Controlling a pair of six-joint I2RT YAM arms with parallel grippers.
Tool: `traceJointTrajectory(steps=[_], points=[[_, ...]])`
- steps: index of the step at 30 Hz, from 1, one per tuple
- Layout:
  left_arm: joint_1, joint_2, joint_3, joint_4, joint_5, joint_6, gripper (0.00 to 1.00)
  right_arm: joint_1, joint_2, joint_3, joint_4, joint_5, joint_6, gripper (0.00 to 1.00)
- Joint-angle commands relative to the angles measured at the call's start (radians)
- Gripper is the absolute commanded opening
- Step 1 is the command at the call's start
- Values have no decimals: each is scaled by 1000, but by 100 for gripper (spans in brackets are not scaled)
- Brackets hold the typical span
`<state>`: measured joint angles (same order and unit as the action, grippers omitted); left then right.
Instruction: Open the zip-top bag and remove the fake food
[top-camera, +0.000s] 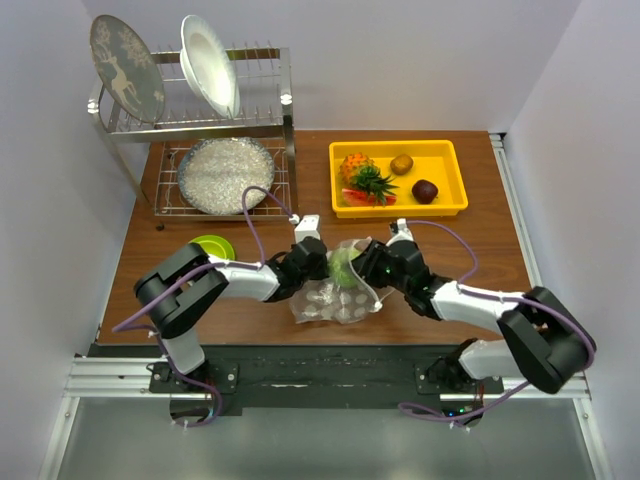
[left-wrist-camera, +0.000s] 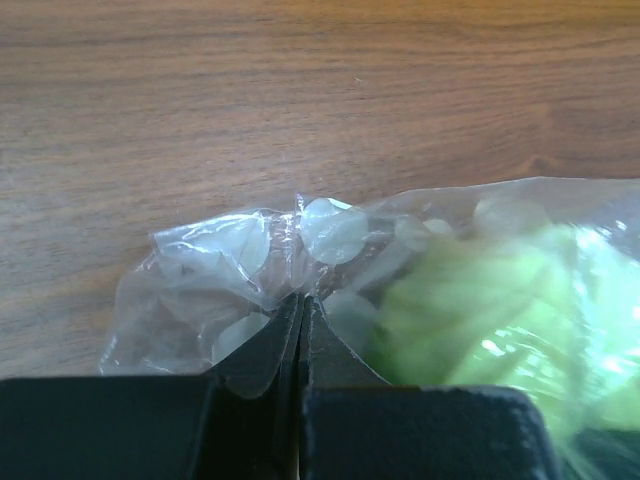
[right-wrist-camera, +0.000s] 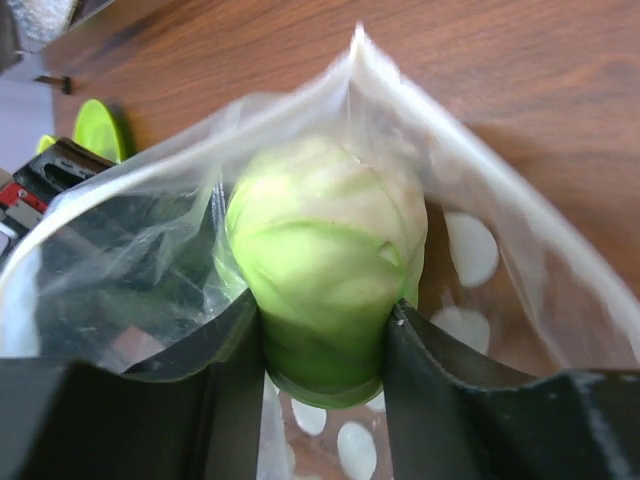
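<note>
The zip-top bag (top-camera: 328, 302), clear with white dots, lies at the table's near middle between both arms. My left gripper (left-wrist-camera: 301, 298) is shut on a crumpled fold of the bag (left-wrist-camera: 215, 255). A green round cabbage (right-wrist-camera: 325, 225) sits in the bag's open mouth (right-wrist-camera: 470, 250). My right gripper (right-wrist-camera: 325, 310) is shut on that cabbage, one finger against each side. From above, the cabbage (top-camera: 343, 266) shows between the left gripper (top-camera: 318, 262) and the right gripper (top-camera: 364, 266). A pineapple (top-camera: 362, 172), kiwi (top-camera: 402, 164), dark ball (top-camera: 425, 191) and watermelon slice (top-camera: 360, 198) lie in the yellow tray (top-camera: 452, 208).
A lime-green bowl (top-camera: 213, 246) sits by the left arm's elbow. A metal dish rack (top-camera: 200, 130) with plates stands at the back left. White walls close in the table on the left, back and right.
</note>
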<state>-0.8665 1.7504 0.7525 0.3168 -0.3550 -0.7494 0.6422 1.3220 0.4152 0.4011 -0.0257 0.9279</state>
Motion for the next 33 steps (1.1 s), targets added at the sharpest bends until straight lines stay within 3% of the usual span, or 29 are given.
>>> traceJointTrajectory(steps=[1,9,13,22,33], points=[[7,9,-36,-51,-15,-38,0,5,-156,20,-131,72,-41,34],[44,0,-54,-77,-25,-38,0,4,-322,37,-372,98,-73,32],[57,-8,-59,-93,-39,-31,0,5,-372,34,-438,96,-84,42],[61,-55,-114,-27,-1,19,0,4,-346,-21,-348,67,-67,72],[61,-111,-90,-44,56,108,0,5,-250,-10,-282,70,-52,82]])
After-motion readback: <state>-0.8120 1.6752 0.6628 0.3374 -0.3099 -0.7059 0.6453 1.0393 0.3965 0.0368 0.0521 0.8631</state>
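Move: The right hand is inside the bag's mouth with its fingers already on the green fake cabbage, whose middle lies about 2 cm ahead, 3 cm left and 1 cm below. The mouth's middle is roughly 3 cm right of this hand and 2 cm back; the yellow bin stands some 20 cm ahead and 9 cm right, about 5 cm lower. From the left hand, shut at the bag's closed end, the cabbage is about 6 cm right, 3 cm back and 2 cm higher. Rightward and back, rising slightly, the right hand draws the gripped cabbage about 5 cm towards the bag's mouth, then stops, opens its fingers wide around it and sinks about a centimetre, easing off the squeeze. The left hand, its shut fingertips staying on the bag's closed-end corner, shifts some 3 cm left, away from the cabbage. ##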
